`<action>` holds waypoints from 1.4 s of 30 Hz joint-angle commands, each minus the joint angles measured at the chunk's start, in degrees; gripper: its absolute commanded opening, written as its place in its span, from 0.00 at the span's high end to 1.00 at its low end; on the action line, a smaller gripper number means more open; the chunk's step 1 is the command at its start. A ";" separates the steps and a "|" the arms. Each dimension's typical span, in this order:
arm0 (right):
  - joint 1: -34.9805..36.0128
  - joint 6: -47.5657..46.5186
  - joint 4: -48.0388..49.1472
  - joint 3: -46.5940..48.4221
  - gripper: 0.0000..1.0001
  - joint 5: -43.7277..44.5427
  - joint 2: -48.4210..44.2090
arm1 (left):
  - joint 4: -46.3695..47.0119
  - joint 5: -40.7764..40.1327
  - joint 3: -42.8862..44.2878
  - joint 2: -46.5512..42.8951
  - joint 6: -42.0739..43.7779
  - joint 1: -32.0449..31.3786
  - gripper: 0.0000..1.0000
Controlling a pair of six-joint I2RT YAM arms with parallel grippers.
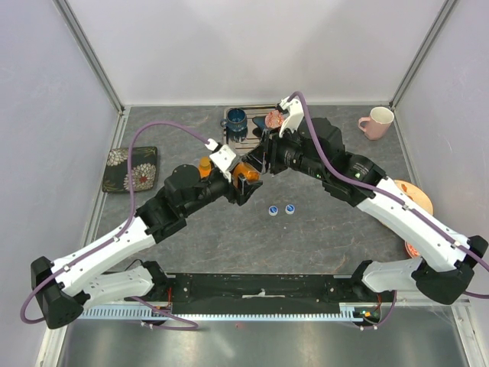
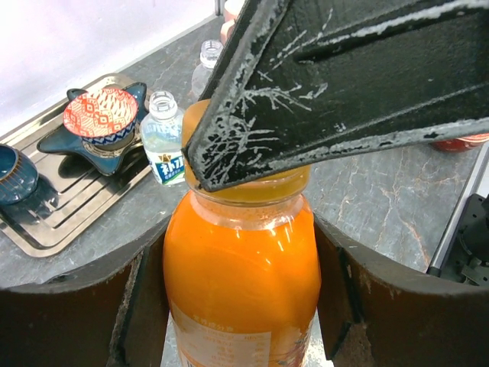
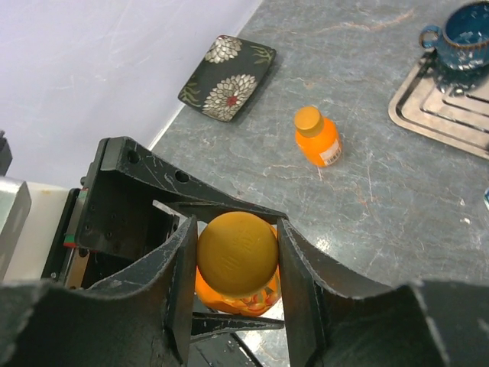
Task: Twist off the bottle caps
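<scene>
My left gripper [image 1: 243, 183] [image 2: 241, 306] is shut on the body of a short orange bottle [image 2: 241, 267], which is held up above the table. My right gripper [image 1: 258, 162] [image 3: 238, 264] is shut from above on that bottle's orange cap [image 3: 238, 251]. A second orange bottle [image 1: 205, 165] [image 3: 319, 141] with its orange cap [image 3: 309, 118] on stands just left of my left gripper. Two blue caps [image 1: 273, 209] [image 1: 290, 208] lie on the table in front. Two clear bottles [image 2: 164, 141] [image 2: 206, 65] stand uncapped behind; the nearer one has a blue-white label.
A metal tray [image 1: 229, 131] at the back holds a blue mug [image 1: 236, 120] and a red patterned bowl [image 2: 101, 115]. A pink mug [image 1: 377, 121] stands back right. A floral dish [image 1: 131, 168] lies at the left, an orange plate [image 1: 419, 197] at the right.
</scene>
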 commanded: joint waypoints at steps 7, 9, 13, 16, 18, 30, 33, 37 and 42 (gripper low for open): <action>0.31 -11.96 1.84 0.77 1.00 -13.26 -6.62 | 5.14 18.66 2.21 -4.76 -4.17 1.30 0.98; 0.31 -13.37 2.54 0.77 1.00 -17.31 -7.16 | 5.75 29.35 3.35 -4.15 -6.88 2.62 0.98; 0.31 -17.32 4.92 -0.02 1.00 -32.49 -9.35 | 6.98 42.76 4.94 -2.57 -10.76 3.76 0.98; 0.31 -18.65 5.35 -0.98 1.00 -36.39 -10.93 | 9.70 48.48 4.94 -2.13 -13.49 4.11 0.98; 0.31 -18.83 6.49 -1.86 1.00 -36.06 -12.94 | 10.23 49.63 4.94 -2.13 -14.20 4.38 0.98; 0.31 -17.51 13.17 -2.83 1.00 -54.50 -18.14 | 17.52 67.03 5.47 1.65 -23.77 7.19 0.98; 0.31 -17.59 13.79 -3.62 1.00 -53.90 -18.58 | 19.90 69.49 5.47 2.53 -26.23 7.37 0.98; 0.31 -16.72 14.32 -4.24 1.00 -38.57 -19.72 | 18.51 66.18 5.12 2.27 -23.97 8.07 0.98; 0.31 -17.25 8.10 -6.77 1.00 -4.99 -19.90 | 2.43 43.45 4.77 -2.90 -12.81 8.69 0.98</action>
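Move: The orange bottle is already clamped in the left fingers, its middle at the left hand point; its cap, already pinched, sits at the right hand point, about 6 cm above the left one. From the left hand, the other orange bottle stands some 13 cm ahead, 12 cm left and 24 cm down. The water bottle is about 18 cm ahead, 10 cm right and 22 cm down. The orange bottle and its pinched cap are carried back and up together, about 14 cm back and 6 cm up on the left. The wrists counter-turn around them, left clockwise some 55 degrees, right counter-clockwise about 50, easing back by 10. The right fingers tip up some 30 degrees, and that hand climbs on to about 12 cm, drifts right and finally swings forward 3 cm; both grips stay closed. ##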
